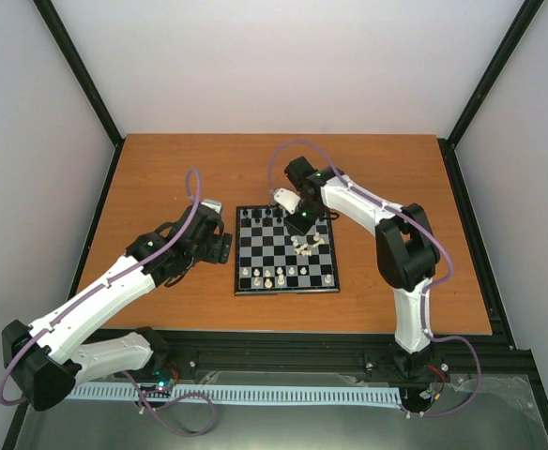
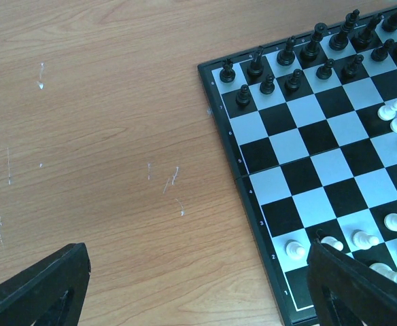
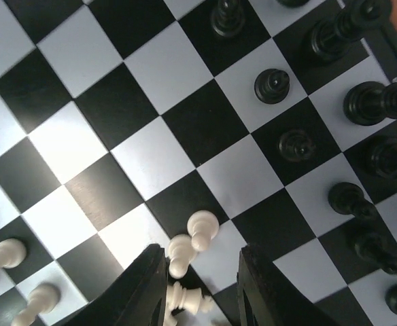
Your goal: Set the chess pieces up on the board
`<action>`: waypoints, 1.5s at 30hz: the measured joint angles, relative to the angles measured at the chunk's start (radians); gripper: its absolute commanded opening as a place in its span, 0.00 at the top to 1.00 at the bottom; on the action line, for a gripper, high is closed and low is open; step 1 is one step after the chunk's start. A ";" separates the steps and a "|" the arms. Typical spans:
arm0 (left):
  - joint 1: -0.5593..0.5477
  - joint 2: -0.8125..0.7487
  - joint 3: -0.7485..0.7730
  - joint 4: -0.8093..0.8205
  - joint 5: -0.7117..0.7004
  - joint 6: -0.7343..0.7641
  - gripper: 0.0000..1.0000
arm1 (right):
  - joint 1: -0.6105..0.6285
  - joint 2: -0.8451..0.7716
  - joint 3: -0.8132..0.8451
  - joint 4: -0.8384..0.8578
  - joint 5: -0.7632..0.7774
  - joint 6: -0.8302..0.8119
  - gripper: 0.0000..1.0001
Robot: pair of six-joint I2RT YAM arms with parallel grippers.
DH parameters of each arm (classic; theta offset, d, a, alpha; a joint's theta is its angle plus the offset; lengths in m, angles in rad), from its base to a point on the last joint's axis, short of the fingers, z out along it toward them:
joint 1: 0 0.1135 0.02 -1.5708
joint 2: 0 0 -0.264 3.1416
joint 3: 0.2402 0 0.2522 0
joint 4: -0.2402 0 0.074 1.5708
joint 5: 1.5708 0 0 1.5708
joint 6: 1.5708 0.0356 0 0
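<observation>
The board (image 1: 285, 292) lies mid-table. Black chess pieces (image 1: 269, 217) stand along its far two rows, and cream-white ones (image 1: 279, 275) stand in its near rows. A loose cluster of white pieces (image 1: 304, 247) sits right of the board's centre. My right gripper (image 1: 301, 226) hangs over that cluster, open. In the right wrist view two white pawns (image 3: 202, 229) stand between its fingers (image 3: 141, 288), and another white piece (image 3: 188, 300) lies tipped over beneath them; none is gripped. My left gripper (image 2: 198, 299) is wide open and empty, above bare wood beside the board's left rim (image 2: 243, 197).
Brown wooden tabletop (image 1: 161, 173) lies all round the board. Black frame posts and white walls close in the sides and back. The right arm's elbow (image 1: 407, 251) stands to the right of the board.
</observation>
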 measured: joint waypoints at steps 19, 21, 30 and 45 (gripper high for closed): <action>0.000 0.000 0.000 0.000 0.000 0.000 0.11 | 0.000 0.118 0.059 -0.056 -0.006 0.038 0.84; 0.000 0.000 0.000 0.000 0.001 0.000 0.11 | 0.000 0.122 0.061 -0.059 -0.015 0.040 0.86; 0.000 0.000 0.000 0.000 0.000 0.000 0.11 | 0.000 0.127 0.072 -0.062 -0.055 0.037 0.91; 0.000 0.008 0.000 0.000 0.000 0.000 0.11 | 0.000 -0.186 -0.107 -0.030 -0.053 0.009 0.91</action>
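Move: Almost straight under the right fingertips, some 4 cm down and about 1 cm back, stands the white pawn to be taken. A second white pawn is right behind it, about 2 cm back and 1 cm right of the hand, and a lying white piece is 3 cm back and 3 cm right. A black pawn stands 5 cm ahead, 1 cm left. From the left hand the white pawn lies roughly 8 cm ahead, 20 cm right and 15 cm lower. Sinking about 3.5 cm over the white pawn with part-open fingers, the right hand closes them low down, pinches the pawn and tips slightly back on the way. It then lifts it some 8 cm, drawing back about 2.5 cm and a little right, over the loose white pieces. ##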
